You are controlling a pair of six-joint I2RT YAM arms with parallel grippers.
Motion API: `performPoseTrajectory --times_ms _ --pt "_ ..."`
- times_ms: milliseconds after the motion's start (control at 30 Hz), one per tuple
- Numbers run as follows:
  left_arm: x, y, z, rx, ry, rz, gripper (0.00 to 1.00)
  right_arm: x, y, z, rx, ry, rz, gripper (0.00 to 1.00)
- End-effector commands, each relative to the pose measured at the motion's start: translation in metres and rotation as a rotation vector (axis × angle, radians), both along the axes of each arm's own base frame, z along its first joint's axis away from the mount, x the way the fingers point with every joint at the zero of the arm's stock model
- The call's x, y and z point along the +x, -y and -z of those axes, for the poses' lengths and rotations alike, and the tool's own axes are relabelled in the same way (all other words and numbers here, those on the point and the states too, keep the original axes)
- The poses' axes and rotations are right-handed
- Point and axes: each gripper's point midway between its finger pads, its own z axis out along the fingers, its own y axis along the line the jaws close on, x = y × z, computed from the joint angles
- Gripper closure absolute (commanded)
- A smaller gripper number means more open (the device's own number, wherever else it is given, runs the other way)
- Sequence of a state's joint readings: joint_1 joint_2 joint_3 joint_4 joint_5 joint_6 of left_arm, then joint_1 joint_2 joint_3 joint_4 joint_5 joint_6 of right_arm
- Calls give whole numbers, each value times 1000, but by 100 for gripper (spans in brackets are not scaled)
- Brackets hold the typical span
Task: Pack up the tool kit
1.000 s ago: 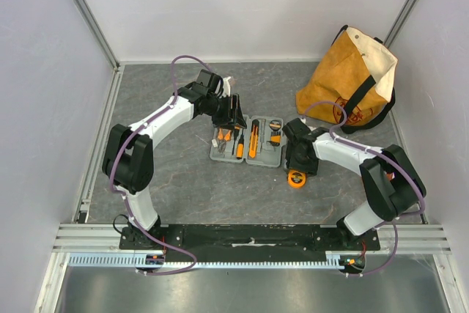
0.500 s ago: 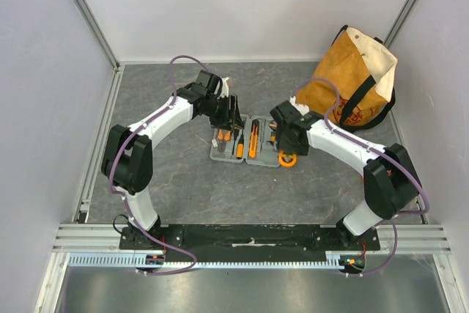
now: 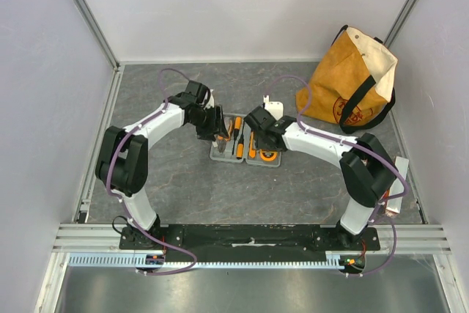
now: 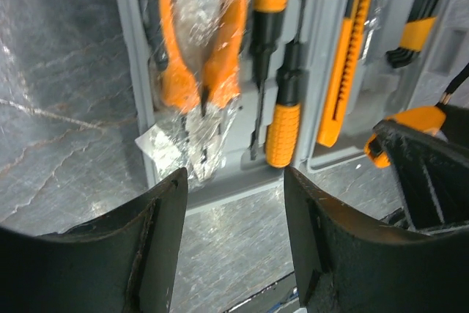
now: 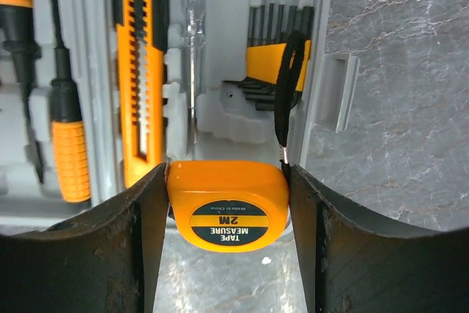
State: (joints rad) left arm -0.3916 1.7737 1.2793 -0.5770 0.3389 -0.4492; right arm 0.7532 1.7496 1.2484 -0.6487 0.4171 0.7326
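Note:
The tool kit (image 3: 242, 157) is a grey case lying open on the table, with orange-and-black tools in its slots. My right gripper (image 5: 229, 210) is shut on the orange tape measure (image 5: 229, 207) and holds it over the case's near right corner (image 5: 322, 71). The tape's black strap (image 5: 289, 86) hangs across the hex keys (image 5: 267, 71), and the knife (image 5: 143, 71) lies to their left. My left gripper (image 4: 234, 247) is open and empty just off the case's near left edge (image 4: 139, 71), below the pliers (image 4: 199, 42) and a screwdriver (image 4: 282, 119). From above, both grippers (image 3: 218, 131) (image 3: 265, 146) meet at the case.
A tan canvas bag with black straps (image 3: 352, 82) stands at the back right, apart from the case. Grey walls close the table on the left, back and right. The arm bases sit along the near rail (image 3: 249, 236).
My right arm has swung left with the tape measure, from the table right of the case to over its near right corner. My left gripper has shifted slightly left.

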Motion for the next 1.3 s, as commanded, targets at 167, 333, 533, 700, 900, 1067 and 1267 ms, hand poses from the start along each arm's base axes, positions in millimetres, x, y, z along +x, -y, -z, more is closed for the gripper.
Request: performPoseTrajectory --times_ms 167,333,533,700,900,1067,1267 --pt "-17 -8 16 -19 -78 -47 39 27 13 -4 -21 235 101 64" --pt "-18 -10 23 -17 -107 -68 39 19 16 6 -28 216 95 64" --pt "-22 -8 31 -26 -146 -84 42 5 15 17 -16 178 66 59" --pt "-23 -7 33 -50 -171 -124 43 -6 17 22 -19 144 58 57" --pt "-20 -5 32 -67 -168 -155 43 -15 26 24 -73 92 90 35" --pt "-18 -6 31 -65 -163 -162 43 -14 24 18 -95 75 83 16" --pt "-18 -7 30 -63 -162 -163 43 -8 18 -6 -68 101 82 11"
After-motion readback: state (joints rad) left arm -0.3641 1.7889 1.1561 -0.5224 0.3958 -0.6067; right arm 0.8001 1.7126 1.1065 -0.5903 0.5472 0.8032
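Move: The tape measure is already gripped in the right hand. Its empty pocket, at the near right of the open case, lies about 4 cm below that hand and roughly 1 cm back and 1 cm right. From the same hand the utility knife is some 6 cm ahead and 5 cm left, the hex keys 6 cm ahead and 2 cm right, both about 5 cm lower. From the left hand the case's near left corner lies some 5 cm back, 3 cm left, 8 cm down; the pliers 5 cm ahead, 2 cm right, 7 cm down. Lower the right gripper about 3 cm, drifting a little right and letting the fingertips swing forward, to put the tape measure into its pocket; then draw back some 2.5 cm, open the fingers off it and begin to rise. Meanwhile sink the open left gripper about 3 cm and back 2 cm towards the case's near left corner, turning it slightly counter-clockwise. ##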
